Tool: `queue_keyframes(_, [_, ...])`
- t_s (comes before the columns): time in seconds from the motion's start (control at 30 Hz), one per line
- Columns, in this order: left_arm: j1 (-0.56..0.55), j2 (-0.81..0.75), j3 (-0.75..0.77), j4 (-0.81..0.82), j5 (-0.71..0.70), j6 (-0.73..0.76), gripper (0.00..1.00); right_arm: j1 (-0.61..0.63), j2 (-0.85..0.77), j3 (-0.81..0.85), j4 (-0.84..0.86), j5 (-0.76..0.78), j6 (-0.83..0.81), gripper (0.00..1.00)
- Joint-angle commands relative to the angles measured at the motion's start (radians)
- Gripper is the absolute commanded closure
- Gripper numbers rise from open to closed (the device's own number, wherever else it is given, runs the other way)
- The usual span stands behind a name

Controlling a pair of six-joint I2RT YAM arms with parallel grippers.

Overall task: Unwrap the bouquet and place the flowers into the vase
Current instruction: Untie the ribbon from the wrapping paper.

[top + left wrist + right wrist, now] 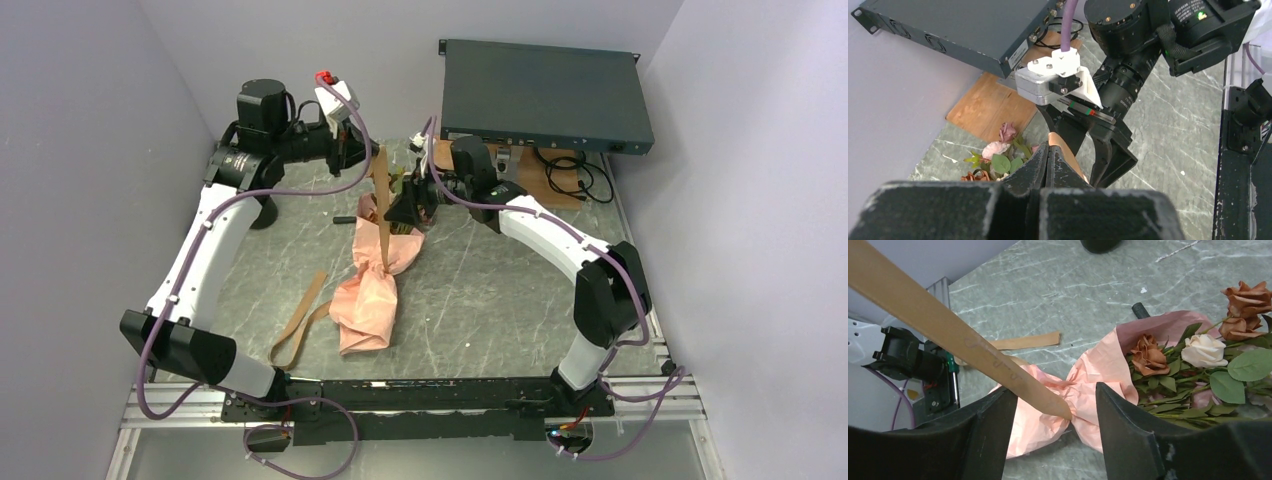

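The bouquet (pixel 375 285) lies on the marble table, its crinkled pink paper (pixel 1098 375) pinched at the waist. Its flowers (pixel 1198 355), rust and cream roses with green leaves, spill out at the far end (pixel 993 160). A tan ribbon (pixel 948 325) runs taut from the waist up to my left gripper (pixel 1049 150), which is shut on it above the table (pixel 375 150). My right gripper (pixel 1055 390) hangs open well above the waist, one finger on each side of the ribbon (pixel 400 208). The black vase (pixel 262 105) stands at the back left, partly behind my left arm.
The ribbon's loose end (pixel 300 320) trails on the table at the front left. A dark grey rack box (pixel 545 95) sits at the back right over a wooden board (pixel 550 175) with black cables (pixel 590 180). A short black rod (pixel 343 219) lies beside the bouquet.
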Motion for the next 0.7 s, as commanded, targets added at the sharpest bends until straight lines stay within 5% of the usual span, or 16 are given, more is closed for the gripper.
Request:
queue_keyframes(0.0, [-0.001,0.002,0.012,0.104,0.021,-0.106,1.00,-0.004,0.013,0.018,0.047,-0.012,0.027,0.40])
queue_keyframes(0.1, [-0.002,0.007,0.009,0.111,0.026,-0.118,1.00,0.003,0.019,0.001,0.105,-0.022,0.069,0.41])
queue_keyframes(0.2, [-0.002,0.013,0.013,0.108,0.029,-0.123,1.00,0.015,0.050,0.022,0.121,-0.026,0.090,0.56])
queue_keyframes(0.3, [-0.002,0.019,0.012,0.110,0.026,-0.131,1.00,0.016,0.069,0.056,0.119,-0.042,0.096,0.61])
queue_keyframes(0.4, [-0.002,0.015,0.000,0.112,0.017,-0.140,1.00,0.019,0.078,0.085,0.110,-0.057,0.093,1.00])
queue_keyframes(0.43, [-0.002,0.007,-0.013,0.113,0.006,-0.138,0.99,0.019,0.073,0.091,0.107,-0.057,0.096,1.00])
queue_keyframes(0.57, [0.002,-0.058,-0.136,0.112,-0.023,-0.064,0.42,0.019,0.034,0.098,0.115,-0.052,0.113,1.00])
queue_keyframes(0.67, [0.007,-0.138,-0.295,0.165,-0.113,-0.041,0.25,0.019,0.009,0.104,0.116,-0.043,0.119,1.00])
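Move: The taut ribbon passes between the right fingers, about 2 cm to the left of that hand's point and level with it. The left hand already holds the ribbon's upper end; that same stretch lies about 15 cm straight below. From the right hand, the knot is about 1 cm back, 2 cm left and 20 cm down, the flower heads about 17 cm ahead, level sideways, and the loose ribbon tail about 9 cm back and 19 cm left, both near the table. Hold the ribbon's end up with the left gripper while you ease the right one about 2 cm to its left and slightly down onto the hanging stretch, and shut its fingers to pinch it, then rise about a centimetre. Once it is pinched, open the left fingers wide, let go and sink some 4 cm towards the right hand. ##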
